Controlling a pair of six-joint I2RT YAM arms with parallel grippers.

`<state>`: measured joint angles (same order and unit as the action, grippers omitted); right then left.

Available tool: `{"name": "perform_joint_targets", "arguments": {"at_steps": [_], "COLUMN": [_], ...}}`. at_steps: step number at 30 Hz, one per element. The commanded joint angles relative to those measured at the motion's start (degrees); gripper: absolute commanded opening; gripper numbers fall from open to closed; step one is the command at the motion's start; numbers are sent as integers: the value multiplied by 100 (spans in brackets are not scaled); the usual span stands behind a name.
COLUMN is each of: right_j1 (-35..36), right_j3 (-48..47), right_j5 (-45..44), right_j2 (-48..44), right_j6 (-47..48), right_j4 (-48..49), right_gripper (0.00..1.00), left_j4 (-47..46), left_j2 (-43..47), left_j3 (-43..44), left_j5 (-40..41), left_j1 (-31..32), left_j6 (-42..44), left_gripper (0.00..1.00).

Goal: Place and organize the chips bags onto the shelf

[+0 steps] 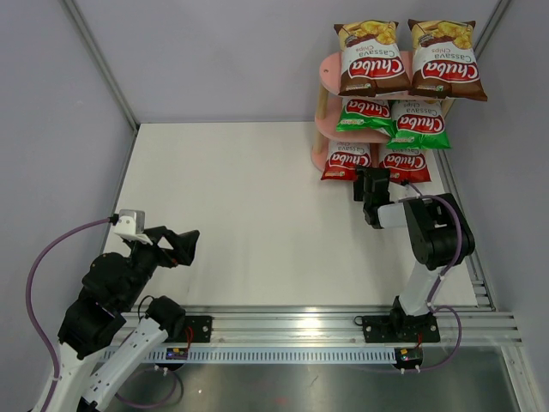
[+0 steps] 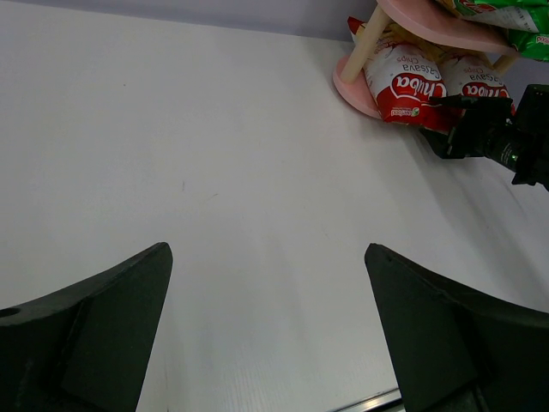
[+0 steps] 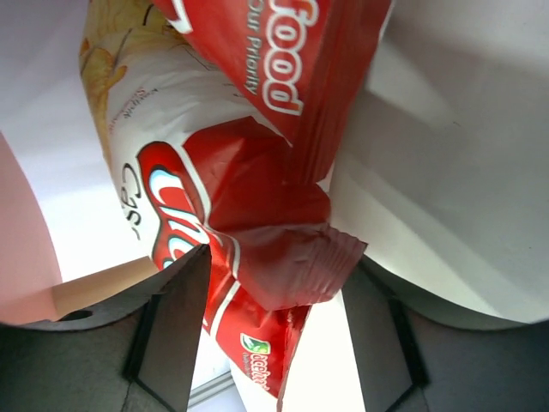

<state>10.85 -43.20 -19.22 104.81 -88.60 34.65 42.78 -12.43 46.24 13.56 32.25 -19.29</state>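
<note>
The pink shelf (image 1: 327, 70) stands at the far right with two brown chips bags (image 1: 371, 58) on its top board. Two green bags (image 1: 420, 127) lie on the middle board and two red bags (image 1: 347, 161) on the bottom one. My right gripper (image 1: 371, 182) sits just in front of the red bags. In the right wrist view the right gripper (image 3: 276, 262) is open. The crimped edge of a red bag (image 3: 283, 257) lies loosely between its spread fingers. My left gripper (image 2: 267, 251) hovers wide open over bare table at the near left, holding nothing.
Grey walls close in the white table (image 1: 240, 197) on the left, back and right. An aluminium rail (image 1: 300, 322) runs along the near edge with both arm bases on it. A wooden shelf post (image 3: 94, 287) shows beside the right gripper's left finger.
</note>
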Motion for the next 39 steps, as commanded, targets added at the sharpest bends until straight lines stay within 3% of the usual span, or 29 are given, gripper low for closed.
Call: {"name": "perform_joint_targets", "arguments": {"at_steps": [1, 8, 12, 21, 23, 28, 30, 31, 35, 39], "right_j1": [-92, -101, -92, -145, -154, -153, -153, -145, -145, -145], "right_j3": [40, 154, 294, 1058, 1129, 1174, 860, 709, -159, -785], "right_j5": [111, 331, 480, 1025, 1201, 1650, 1571, 1527, 1553, 1904], "right_j2": [-312, -505, -813, -2445, -2851, -4395, -4863, -5257, -6024, -6473], "right_j6": [185, 123, 246, 1157, 1763, 2880, 3776, 4093, 5578, 6292], "right_j4": [33, 113, -99, -573, -1143, -2485, -3085, -3818, -5045, -6126], "right_gripper": [70, 68, 81, 84, 88, 93, 97, 100, 99, 99], "left_j4": [-227, -218, -209, -60, -25, -217, -262, -253, -384, -561], "left_j2": [-23, -58, -137, -936, -1269, -1587, -1631, -1649, -1667, -1640], "left_j3": [-36, -27, -1, 131, 157, 131, 131, 140, 9, -71], "left_j5": [32, 32, 120, 1165, 1289, 456, 349, 392, 332, 58], "left_j1": [-8, -8, -8, -122, -236, -1561, -1957, -1968, -2003, -2021], "left_j6": [66, 66, 39, -137, -154, -58, -5, 13, 301, 584], "left_gripper": [99, 99, 99, 99, 99, 99, 99, 99, 99, 99]}}
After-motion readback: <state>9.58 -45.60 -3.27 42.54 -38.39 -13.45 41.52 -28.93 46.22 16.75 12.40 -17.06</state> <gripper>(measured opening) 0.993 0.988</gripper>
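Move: From the right hand, the left red chips bag on the bottom shelf has its middle about 6 cm ahead, 6 cm left and 3 cm higher; its crumpled near edge sits between the already parted fingers. The right red bag lies about 6 cm ahead and 10 cm right at much the same height, the left green bag on the shelf above some 8 cm ahead, 3 cm left and 19 cm up. From the left hand, the left red bag is about 37 cm ahead, 42 cm right and 20 cm below. The right hand comes free of the left red bag's near edge, its part-open fingers spreading to fully wide, and after a slow start it speeds up and back, rising some 22 cm and drawing about 18 cm away from the shelf while the wrist rolls its left side well down, swings counter-clockwise and tips up a little. Midway the empty, wide-open left hand also sets off, going about 6 cm forward and as far left, sinking nearly 5 cm, and turning some 20 degrees counter-clockwise with its fingers tipping down. ##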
